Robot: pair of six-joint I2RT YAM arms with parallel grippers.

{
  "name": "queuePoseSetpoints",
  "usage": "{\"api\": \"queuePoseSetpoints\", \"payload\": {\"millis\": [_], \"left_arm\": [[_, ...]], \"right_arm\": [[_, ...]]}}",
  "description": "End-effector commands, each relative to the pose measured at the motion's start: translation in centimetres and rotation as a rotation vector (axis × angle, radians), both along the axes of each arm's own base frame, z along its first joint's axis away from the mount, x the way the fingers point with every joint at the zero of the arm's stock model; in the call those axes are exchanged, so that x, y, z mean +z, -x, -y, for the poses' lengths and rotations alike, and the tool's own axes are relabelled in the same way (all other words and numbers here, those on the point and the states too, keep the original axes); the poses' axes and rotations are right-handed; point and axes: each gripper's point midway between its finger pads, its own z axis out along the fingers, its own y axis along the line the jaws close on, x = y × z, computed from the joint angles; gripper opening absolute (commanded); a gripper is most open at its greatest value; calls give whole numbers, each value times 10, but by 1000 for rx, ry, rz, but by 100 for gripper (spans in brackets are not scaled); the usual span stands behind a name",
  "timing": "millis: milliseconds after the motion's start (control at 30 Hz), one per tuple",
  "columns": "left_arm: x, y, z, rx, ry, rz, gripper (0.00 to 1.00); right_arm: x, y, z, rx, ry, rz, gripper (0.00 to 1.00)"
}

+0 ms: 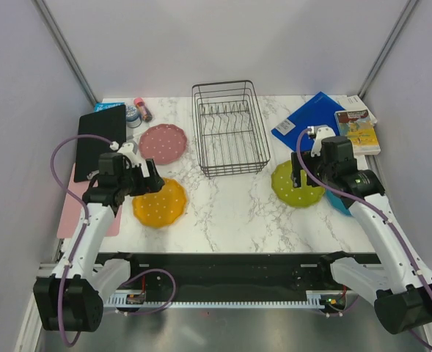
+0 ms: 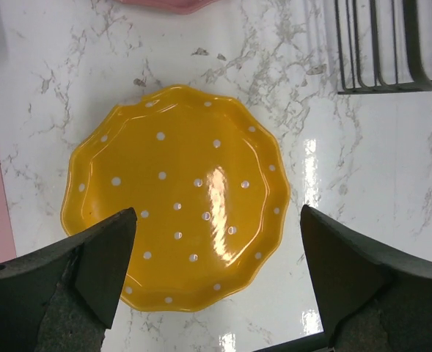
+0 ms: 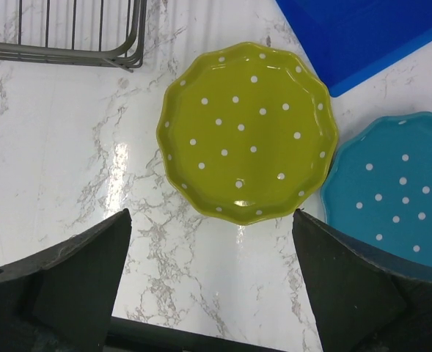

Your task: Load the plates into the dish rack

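Observation:
The black wire dish rack stands empty at the back centre. The pink plate lies left of it and the orange-yellow plate nearer. The lime green plate lies right of the rack, the teal plate mostly hidden under the right arm. My left gripper is open above the orange-yellow plate. My right gripper is open above the near edge of the lime green plate, with the teal plate to its right.
A black tablet and a pink sheet lie at the left. Two small jars stand at the back left. A blue folder and a picture book lie at the back right.

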Motion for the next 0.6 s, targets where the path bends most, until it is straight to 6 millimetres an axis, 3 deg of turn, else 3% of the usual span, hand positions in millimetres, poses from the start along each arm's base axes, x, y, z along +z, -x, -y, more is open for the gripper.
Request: {"api": "queuePoseSetpoints", "payload": {"millis": [0,67,133,267,333,400,567], "left_arm": [[-10,0,-13,58,-19,-76,100],[-17,2,-10,85,15,-117,100],[-25,2,-19,155,55,-143,100],[-41,4,-17,161,72,-190,100],[-53,6,-21,178,56,-228,99],[-63,6,-25,204,40,-268,98],[-63,-7,-41,271,-16,-257,96]], "right_arm": [[7,-4,-4,32,-10,51,98],[11,-5,-15,119,-24,68,98],[17,-7,-40,193,-144,103,98],[-6,-12,-72,203,-339,18,98],[-7,-15,-82,233,-393,26,98],[-18,-14,-84,237,-401,0,98],[-32,-12,-84,233,-397,-31,98]]}}
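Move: The yellow plate lies almost right under the left hand, roughly 12 cm down, 2 cm back and 2 cm left. From that hand, the rose plate is some 22 cm ahead and 3 cm left, the dish rack about 28 cm ahead and 24 cm right. The green plate is about 5 cm ahead of the right hand, 2 cm right and 18 cm below; from that hand the teal plate lies 2 cm ahead and 22 cm right. Down some 7 cm and slightly left sinks the left hand towards the yellow plate, tipping about 15 degrees further down and turning a little counter-clockwise, fingers still wide open. The right hand swings left about 7 cm, then also sinks 4 to 5 cm, rolling some 20 degrees with its left side up and turning counter-clockwise, open and empty. ##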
